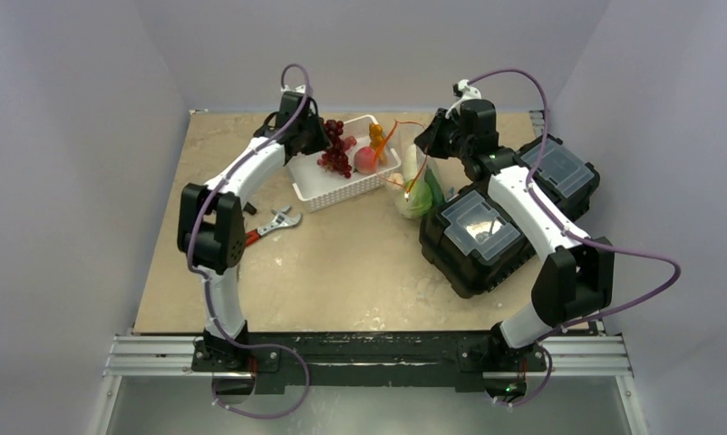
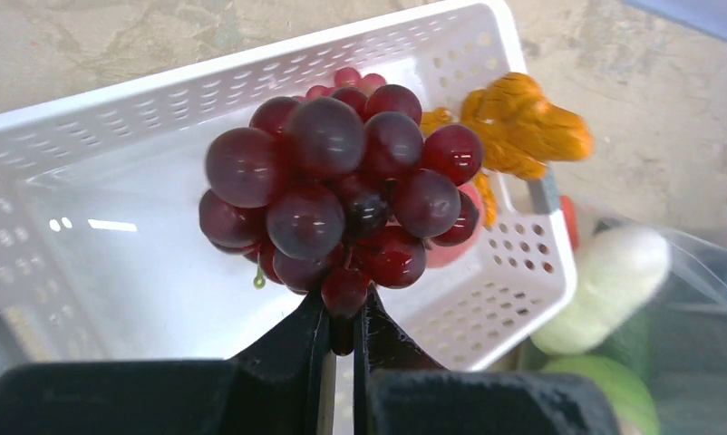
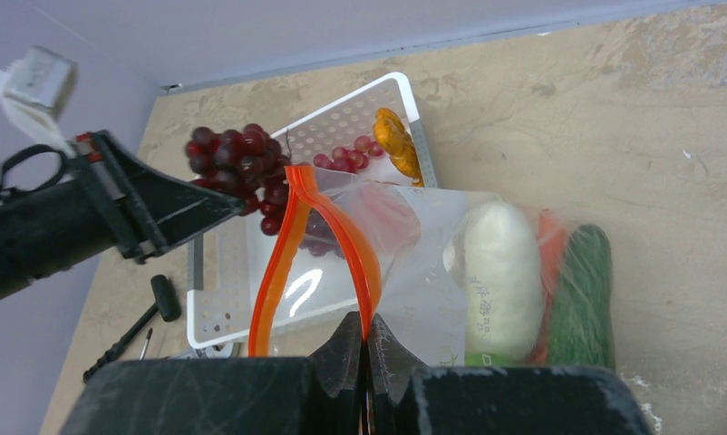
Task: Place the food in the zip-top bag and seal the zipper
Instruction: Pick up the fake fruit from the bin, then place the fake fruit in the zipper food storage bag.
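My left gripper [image 2: 342, 313] is shut on the lowest grape of a dark purple grapes bunch [image 2: 337, 195], held just above the white basket [image 2: 115, 118]. Behind the bunch in the basket are a knobby orange piece [image 2: 523, 127] and small red grapes [image 2: 351, 77]. My right gripper [image 3: 367, 326] is shut on the red-orange zipper [image 3: 362, 258] of the zip-top bag [image 3: 428, 272], and the mouth gapes toward the grapes [image 3: 237, 159]. Inside the bag lie a white oval piece [image 3: 500, 276] and a dark green cucumber [image 3: 586, 290]. From above, the bag [image 1: 419, 186] stands right of the basket [image 1: 346, 186].
Two black toolboxes [image 1: 476, 237] [image 1: 559, 172] sit under the right arm, close to the bag. A wrench [image 1: 278, 220] lies left of the basket beside the left arm. A hammer and a screwdriver lie on the tabletop by the basket's corner.
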{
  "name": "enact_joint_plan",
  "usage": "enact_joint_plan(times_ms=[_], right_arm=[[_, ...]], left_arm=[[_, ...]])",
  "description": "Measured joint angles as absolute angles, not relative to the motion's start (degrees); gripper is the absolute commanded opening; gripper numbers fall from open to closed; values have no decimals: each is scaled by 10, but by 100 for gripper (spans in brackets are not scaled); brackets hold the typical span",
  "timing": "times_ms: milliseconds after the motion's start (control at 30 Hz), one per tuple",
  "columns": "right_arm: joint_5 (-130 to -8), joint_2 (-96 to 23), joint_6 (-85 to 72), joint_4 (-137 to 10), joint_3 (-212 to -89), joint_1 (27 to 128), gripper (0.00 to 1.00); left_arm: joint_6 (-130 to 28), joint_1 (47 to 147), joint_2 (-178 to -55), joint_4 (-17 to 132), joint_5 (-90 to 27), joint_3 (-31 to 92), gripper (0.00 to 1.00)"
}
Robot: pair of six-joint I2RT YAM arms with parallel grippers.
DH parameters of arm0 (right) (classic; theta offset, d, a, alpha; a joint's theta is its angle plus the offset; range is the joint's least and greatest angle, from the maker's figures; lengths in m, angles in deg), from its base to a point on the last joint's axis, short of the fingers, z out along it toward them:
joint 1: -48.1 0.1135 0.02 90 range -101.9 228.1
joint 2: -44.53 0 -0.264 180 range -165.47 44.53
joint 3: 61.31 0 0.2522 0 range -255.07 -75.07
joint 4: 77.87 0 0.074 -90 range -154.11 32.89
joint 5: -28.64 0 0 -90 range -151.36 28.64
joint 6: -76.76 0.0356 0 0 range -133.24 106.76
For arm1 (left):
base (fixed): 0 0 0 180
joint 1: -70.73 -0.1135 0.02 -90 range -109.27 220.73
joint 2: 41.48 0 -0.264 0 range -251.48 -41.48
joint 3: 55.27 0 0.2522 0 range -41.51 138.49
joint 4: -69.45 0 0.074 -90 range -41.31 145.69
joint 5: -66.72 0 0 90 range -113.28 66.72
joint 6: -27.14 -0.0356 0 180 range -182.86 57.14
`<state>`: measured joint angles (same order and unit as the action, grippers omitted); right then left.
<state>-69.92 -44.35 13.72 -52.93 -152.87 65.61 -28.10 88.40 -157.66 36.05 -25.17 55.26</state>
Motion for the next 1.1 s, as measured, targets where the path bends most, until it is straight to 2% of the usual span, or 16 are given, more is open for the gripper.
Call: enact_joint_plan(times_ms=[400, 700, 867, 1100], right_arm=[[-702, -443, 138, -535, -1527, 656, 0], [-734, -443, 141, -554, -1516, 656, 0], [-747, -443, 141, -559, -1514, 656, 0], [-759, -443, 142, -560, -1514, 657, 0]], left_arm=[[-321, 884, -1358, 340, -279, 468, 0], [-318, 903, -1234, 346, -373, 410, 0], [-304, 947, -1209, 385, -407, 407, 0], [-279, 1003, -1239, 447, -418, 409, 0]])
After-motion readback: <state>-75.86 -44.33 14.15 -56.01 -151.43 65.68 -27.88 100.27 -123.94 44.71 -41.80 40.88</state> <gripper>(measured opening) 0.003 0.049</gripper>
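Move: To the right of the left hand, which already holds the grapes by the top, the bag's open mouth lies some 17 cm off, 10 cm nearer the base and 8 cm higher. About 9 cm below that hand are the white bin, its middle 2 cm ahead and 4 cm right, the peach 4 cm ahead and 10 cm right, and the ginger 9 cm ahead and 13 cm right. From the right hand, the mouth's middle is 4 cm left, 2 cm back and 4 cm lower. Hoisting the pinched grapes from over the bin, the left hand climbs about 21 cm while drawing back some 17, then late on swings right towards the bag mouth, its fingers tipping up and the hand turning clockwise. The right hand keeps its pinch on the bag's rim, easing it a little left. ##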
